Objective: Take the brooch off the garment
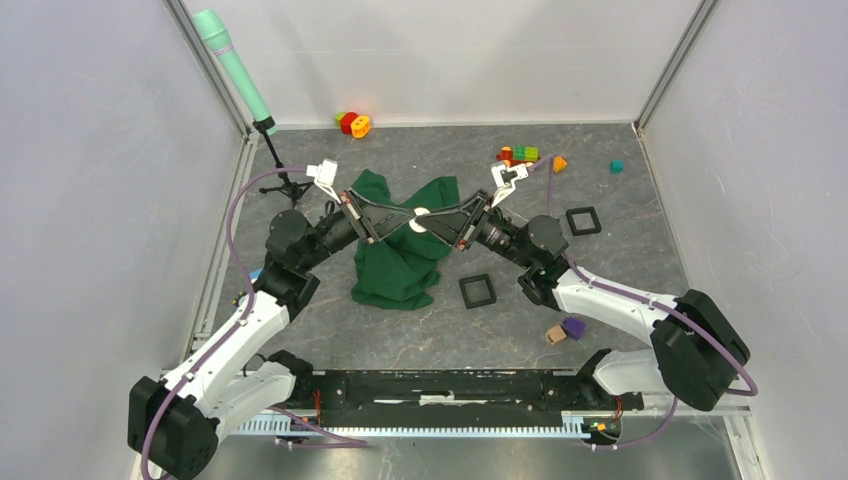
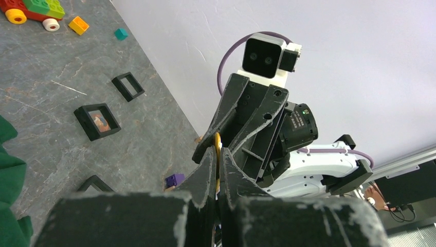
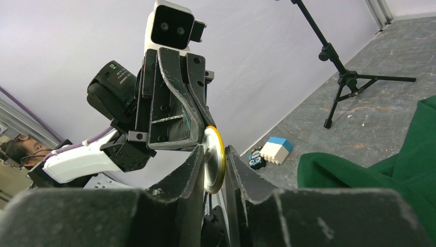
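The brooch (image 1: 421,222), a small white disc with a gold rim, hangs in the air above the green garment (image 1: 395,265), which lies bunched on the table. My left gripper (image 1: 408,221) comes in from the left and is shut on it. My right gripper (image 1: 434,224) meets it tip to tip from the right, fingers opening around the same disc. The left wrist view shows only the gold edge of the brooch (image 2: 218,149) between my left gripper's (image 2: 216,153) fingers. In the right wrist view the brooch (image 3: 213,160) sits between my right gripper's (image 3: 215,148) fingers, apart from the garment (image 3: 380,175).
Two black square frames (image 1: 583,220) (image 1: 477,290) lie right of the garment. A tripod stand (image 1: 285,185) is at the back left. Toy bricks (image 1: 520,155) (image 1: 353,123) sit along the back wall, with a teal cube (image 1: 616,166). A purple block (image 1: 573,327) lies near the right arm.
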Controlling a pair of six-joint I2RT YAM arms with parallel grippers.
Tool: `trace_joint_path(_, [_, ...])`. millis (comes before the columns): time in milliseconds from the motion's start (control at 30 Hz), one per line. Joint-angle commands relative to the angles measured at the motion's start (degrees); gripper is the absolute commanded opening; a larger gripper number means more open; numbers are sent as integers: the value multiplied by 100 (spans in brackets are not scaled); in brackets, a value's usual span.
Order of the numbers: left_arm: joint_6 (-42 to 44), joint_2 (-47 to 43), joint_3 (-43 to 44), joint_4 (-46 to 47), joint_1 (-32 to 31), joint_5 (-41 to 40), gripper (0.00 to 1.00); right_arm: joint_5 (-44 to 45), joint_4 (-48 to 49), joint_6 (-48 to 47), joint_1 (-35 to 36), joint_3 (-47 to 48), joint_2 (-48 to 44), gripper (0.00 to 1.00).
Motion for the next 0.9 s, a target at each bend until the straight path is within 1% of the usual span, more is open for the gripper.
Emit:
trace_joint_path(0, [-105, -95, -79, 364, -232, 242, 2, 201, 82, 14, 87, 99, 85, 33])
trace_joint_path(100, [60, -112, -90, 174, -235, 117, 2, 262, 118, 30, 85, -15, -31, 50])
trace_joint_path(167, [234, -150, -64, -118, -237, -40, 2, 360, 65, -20, 87, -119, -165, 59])
trace_joint_path(200, [361, -175, -60, -258, -226, -126, 2, 423, 31, -72, 79, -181, -257, 61])
trace_joint_path(333, [786, -278, -23, -761, -227, -420, 2, 658, -305, -293, 61, -352, -594, 66])
trace_joint_path(367, [873, -287, -12, -857, -230, -463, 2, 710, -394, -350, 55, -382, -657, 68])
trace_joint_path(433, [1142, -318, 58, -1188, -236, -613, 2, 795, -595, -429, 35, -456, -795, 77])
trace_joint_path(500, [1574, -361, 197, -1795, -230, -958, 2, 928, -1003, -634, 20, -479, -945, 81])
trace_joint_path(600, [2336, -341, 511, -3088, -298, -2010, 2, 1231, -2091, -1225, 17, -424, -1216, 83])
trace_joint_path(667, [2781, -156, 861, -3983, -402, -2707, 2, 1503, -2813, -1630, 8, -401, -1397, 83])
trace_joint_path(733, [3176, 134, 1289, -4833, -789, -3661, 2, 1791, -3427, -2030, 10, -434, -1600, 83])
trace_joint_path(800, [3331, 403, 1650, -5467, -1313, -4518, 2, 2059, -3870, -2287, -1, -521, -1821, 83])
trace_joint_path(867, [3321, 682, 1969, -6078, -1682, -5011, 2, 2370, -4197, -2454, -26, -637, -2007, 83])
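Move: The left fingers already hold the brooch off the garment. Its disc sits some 2 cm to the right of the left hand point and about 1 cm left of the right one, with the parted right fingers straddling it. From the left hand, the garment's middle lies about 15 cm ahead, 3 cm left and 32 cm below. The nearest empty black frame is roughly 4 cm ahead, 12 cm right and equally low; the filled frame is about 18 cm ahead and 22 cm right. Open the right gripper wide from around the brooch and draw it clear, rightwards and down some 6 cm each way, its fingers tipping down about 20 degrees and swinging forward. Keep the left gripper shut on the brooch, nearly still at first, then lower it about 10 cm towards the garment, easing left and forward while its fingers tip down some 40 degrees. ##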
